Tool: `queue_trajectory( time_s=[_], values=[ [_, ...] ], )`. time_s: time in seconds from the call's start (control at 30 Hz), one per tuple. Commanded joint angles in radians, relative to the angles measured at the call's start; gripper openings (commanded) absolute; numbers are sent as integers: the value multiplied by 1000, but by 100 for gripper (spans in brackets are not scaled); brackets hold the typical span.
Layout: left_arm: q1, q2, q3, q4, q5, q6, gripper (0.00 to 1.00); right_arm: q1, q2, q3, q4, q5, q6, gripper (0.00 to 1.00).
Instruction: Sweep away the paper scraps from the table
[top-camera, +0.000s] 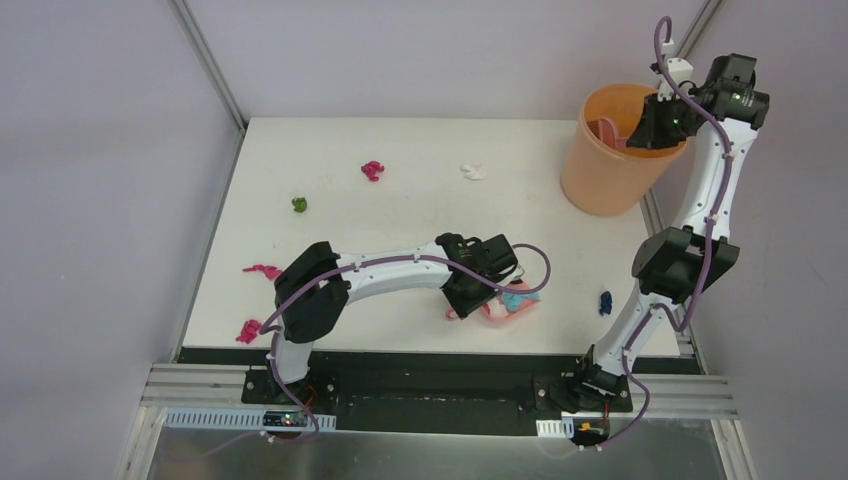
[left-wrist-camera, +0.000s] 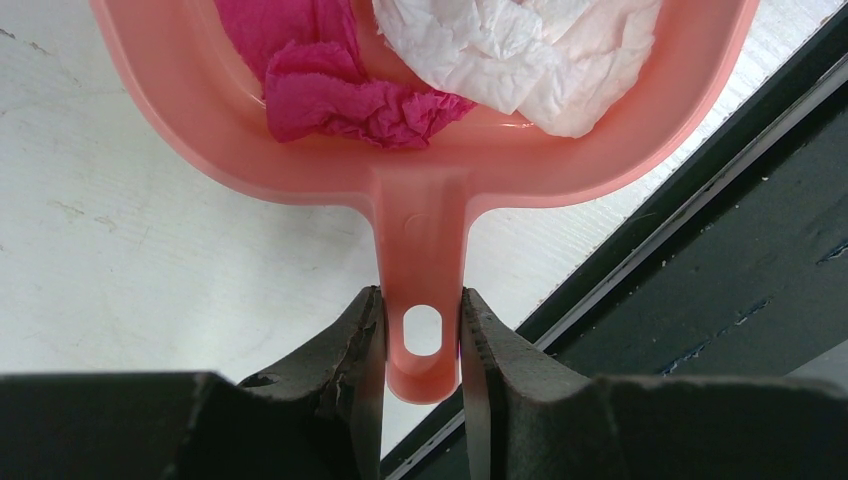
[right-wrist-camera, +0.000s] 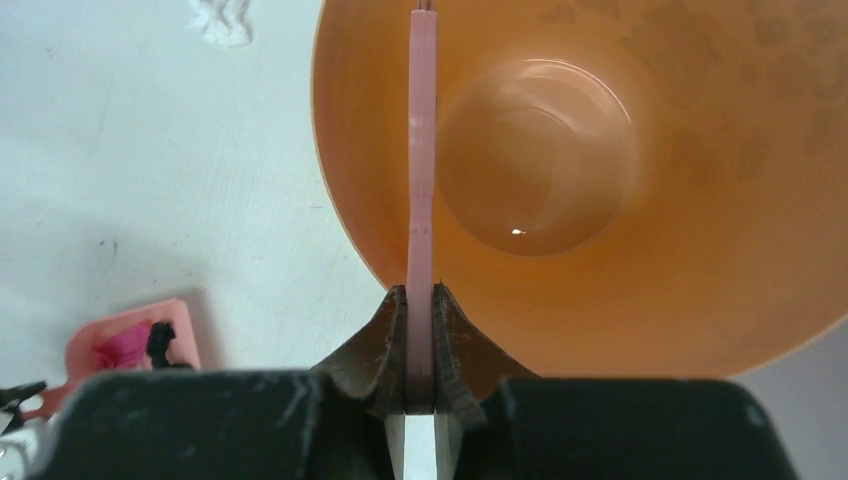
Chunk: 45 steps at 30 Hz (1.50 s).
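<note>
Paper scraps lie scattered on the white table (top-camera: 420, 225): magenta (top-camera: 371, 170), white (top-camera: 472, 171), green (top-camera: 298, 204), more magenta at the left (top-camera: 262, 270) and a dark blue one (top-camera: 605, 302). My left gripper (left-wrist-camera: 421, 300) (top-camera: 472, 300) is shut on the handle of the pink dustpan (left-wrist-camera: 420, 190) (top-camera: 505, 308) near the front edge. A magenta scrap (left-wrist-camera: 340, 95) and a white scrap (left-wrist-camera: 510, 50) lie in the pan. My right gripper (right-wrist-camera: 420, 295) (top-camera: 640, 132) is shut on the thin pink brush handle (right-wrist-camera: 422, 150), held over the orange bucket (right-wrist-camera: 700, 250).
The orange bucket (top-camera: 600, 170) stands at the table's back right corner. A black strip (top-camera: 430, 360) runs along the front edge just in front of the dustpan. Grey walls with metal posts close in the left and right sides.
</note>
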<state>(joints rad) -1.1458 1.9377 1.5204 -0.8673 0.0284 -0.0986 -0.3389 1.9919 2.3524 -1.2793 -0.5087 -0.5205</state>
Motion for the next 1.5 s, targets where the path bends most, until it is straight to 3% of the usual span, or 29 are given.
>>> queue_trajectory(
  time_s=[0.0,0.17,0.3,0.57,0.73,1.07,1.3,1.47],
  values=[
    [-8,-23,5,27,-11,-16,0,13,-26,52,-169,-103,-72,0],
    [-7,-68,-3,12,-69,-5,0,43,-75,44,-289,-140,-111,0],
    [-6,-99,4,-12,-112,-2,0,81,-174,-47,-280,-125,-122,0],
    [-6,-210,64,-84,-180,6,0,83,-442,-142,103,203,72,0],
    [-7,-266,143,-136,-232,11,0,83,-636,-203,207,270,120,0],
    [-4,-163,503,-292,-392,42,0,83,-1059,-444,-144,189,98,0],
    [2,71,898,-379,-391,37,0,65,-1181,-590,-293,226,105,0],
    [25,190,1065,-338,-369,43,0,65,-1203,-748,-306,176,121,0]
  ],
)
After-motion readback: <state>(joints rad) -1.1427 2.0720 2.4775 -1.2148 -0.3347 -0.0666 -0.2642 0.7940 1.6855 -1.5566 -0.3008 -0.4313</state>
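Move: The bin's middle lies some 32 cm ahead, 34 cm to the right and 9 cm above the left hand, which grips the loaded dustpan; a white scrap lies about 32 cm ahead and 4 cm right. From the right hand, with the brush inside the bin, the bin's middle is roughly 5 cm ahead, 2 cm right and 15 cm below; the navy scrap is about 28 cm back, 2 cm left, 29 cm down. The right hand goes on dragging the bin back and left by its inner near side with the held brush, then lifts the brush out over the rim and swings back and down towards the navy scrap, ending about 33 cm back from its start and 9 cm to the left. Meanwhile the left hand keeps its grip on the dustpan handle and, after a slow start, raises it some 23 cm, going about 10 cm forward and finally right to the bin's left rim, while the wrist tips roughly 30 degrees so that the fingers point more forward and towards the bin. ##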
